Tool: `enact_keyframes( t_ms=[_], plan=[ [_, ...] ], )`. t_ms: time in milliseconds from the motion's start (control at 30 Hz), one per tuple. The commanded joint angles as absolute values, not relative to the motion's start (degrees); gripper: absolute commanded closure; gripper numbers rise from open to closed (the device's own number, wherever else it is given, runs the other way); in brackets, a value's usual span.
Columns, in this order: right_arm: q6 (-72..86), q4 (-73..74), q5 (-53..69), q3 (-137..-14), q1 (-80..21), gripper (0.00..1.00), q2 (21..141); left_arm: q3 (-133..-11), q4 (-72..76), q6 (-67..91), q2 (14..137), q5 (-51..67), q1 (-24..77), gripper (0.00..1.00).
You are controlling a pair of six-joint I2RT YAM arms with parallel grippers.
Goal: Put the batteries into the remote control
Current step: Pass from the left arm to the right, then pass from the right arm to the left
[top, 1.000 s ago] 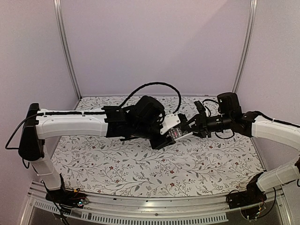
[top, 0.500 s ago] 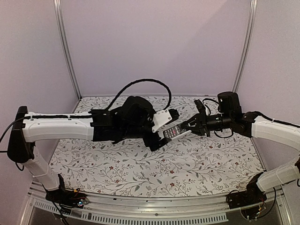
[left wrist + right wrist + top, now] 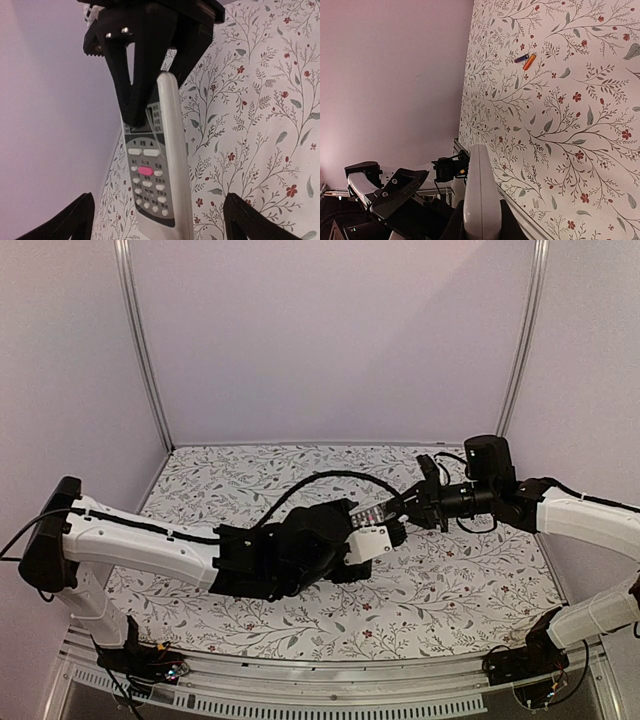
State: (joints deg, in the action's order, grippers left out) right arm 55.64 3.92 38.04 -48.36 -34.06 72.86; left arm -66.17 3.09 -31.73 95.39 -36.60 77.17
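Note:
The remote control hangs in the air above the table, button face with a pink key toward the left wrist camera. My right gripper is shut on its far end, with black fingers clamping it. In the right wrist view the remote's white edge sticks up between the fingers. My left gripper is open, its tips wide on either side of the remote's near end and touching nothing. The two batteries, one orange and one dark, lie side by side on the floral table.
The left arm stretches low across the middle of the floral tabletop. A metal rail runs along the near edge. Lilac walls with corner posts close in the back and sides.
The left gripper opened and let go of the remote. The right gripper closed on the remote's far end and now holds it alone.

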Motion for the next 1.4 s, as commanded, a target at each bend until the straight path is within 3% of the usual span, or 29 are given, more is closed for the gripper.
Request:
enact_keyframes(
  t_ms=[0,100,300,400,567,667,733,767,833,867,933,1067,1200,1367],
  plan=[
    [59.00,1.70,38.87,-49.97,-34.10,0.96,73.18,-67.79,5.98,-38.01,98.66,-44.78,78.63,0.12],
    [61.15,0.59,39.81,-49.47,-34.12,0.95,73.30,-67.67,9.04,-40.60,100.79,-48.47,78.58,0.19],
    [64.85,-2.05,40.48,-48.50,-34.17,0.94,73.22,-65.37,24.58,-51.77,104.48,-56.57,78.66,0.47],
    [66.38,-3.51,40.77,-47.28,-34.16,0.94,73.38,-64.62,27.47,-54.11,104.71,-56.97,78.75,0.55],
    [69.31,-6.28,41.70,-45.76,-34.13,0.94,74.62,-62.79,35.02,-60.06,105.31,-57.73,79.30,0.79],
    [70.12,-7.06,41.90,-45.62,-34.10,0.92,74.97,-62.51,35.97,-61.73,105.79,-57.79,79.40,0.86],
    [70.46,-7.34,42.09,-45.81,-34.12,0.85,74.93,-62.27,36.65,-62.47,105.91,-57.81,79.41,0.91],
    [70.35,-7.22,42.18,-46.10,-34.16,0.76,74.85,-62.15,36.81,-62.65,105.84,-57.76,79.47,0.94],
    [69.81,-7.15,42.39,-46.72,-33.90,0.41,74.59,-61.99,36.99,-62.58,105.51,-57.59,79.50,1.00],
    [69.31,-7.01,42.46,-47.02,-33.70,0.30,74.46,-61.82,36.96,-62.39,105.22,-57.31,79.51,1.00],
    [67.16,-6.11,42.26,-47.59,-32.74,0.19,74.14,-61.58,36.54,-61.53,104.25,-56.69,79.58,1.00],
    [61.12,-5.66,40.43,-48.14,-28.61,0.13,71.65,-62.42,25.10,-51.33,99.75,-51.91,79.55,1.00],
    [51.39,-3.53,35.59,-49.27,-27.61,0.10,66.97,-66.27,3.60,-31.74,93.39,-39.47,77.02,1.00],
    [40.81,-2.23,35.12,-49.75,-27.68,0.09,62.20,-66.95,-5.51,-19.50,85.67,-24.61,71.90,1.00]
  ],
)
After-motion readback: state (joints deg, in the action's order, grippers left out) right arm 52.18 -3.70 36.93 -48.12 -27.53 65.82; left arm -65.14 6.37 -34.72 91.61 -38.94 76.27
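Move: The remote is held in the air at its display end by the right gripper. Its middle is about 4 cm ahead of the open left gripper, 3 cm to its right and 1 cm lower; from the right gripper it lies some 5 cm left, level fore and aft, 2 cm lower. The right gripper stands about 4 cm ahead and 8 cm right of the left. On the table, the orange battery lies roughly 17 cm ahead, 16 cm left and 21 cm below the left gripper. Bring the left gripper about 3 cm forward around the remote's keypad end, dipping slightly and coming back up as the fingers tip up some 25 degrees, and pinch it while the right keeps its hold, turning slightly. Then open the right fingers and draw them up, right and a little forward, clear of the remote; finish by lifting the left gripper and easing it back. ##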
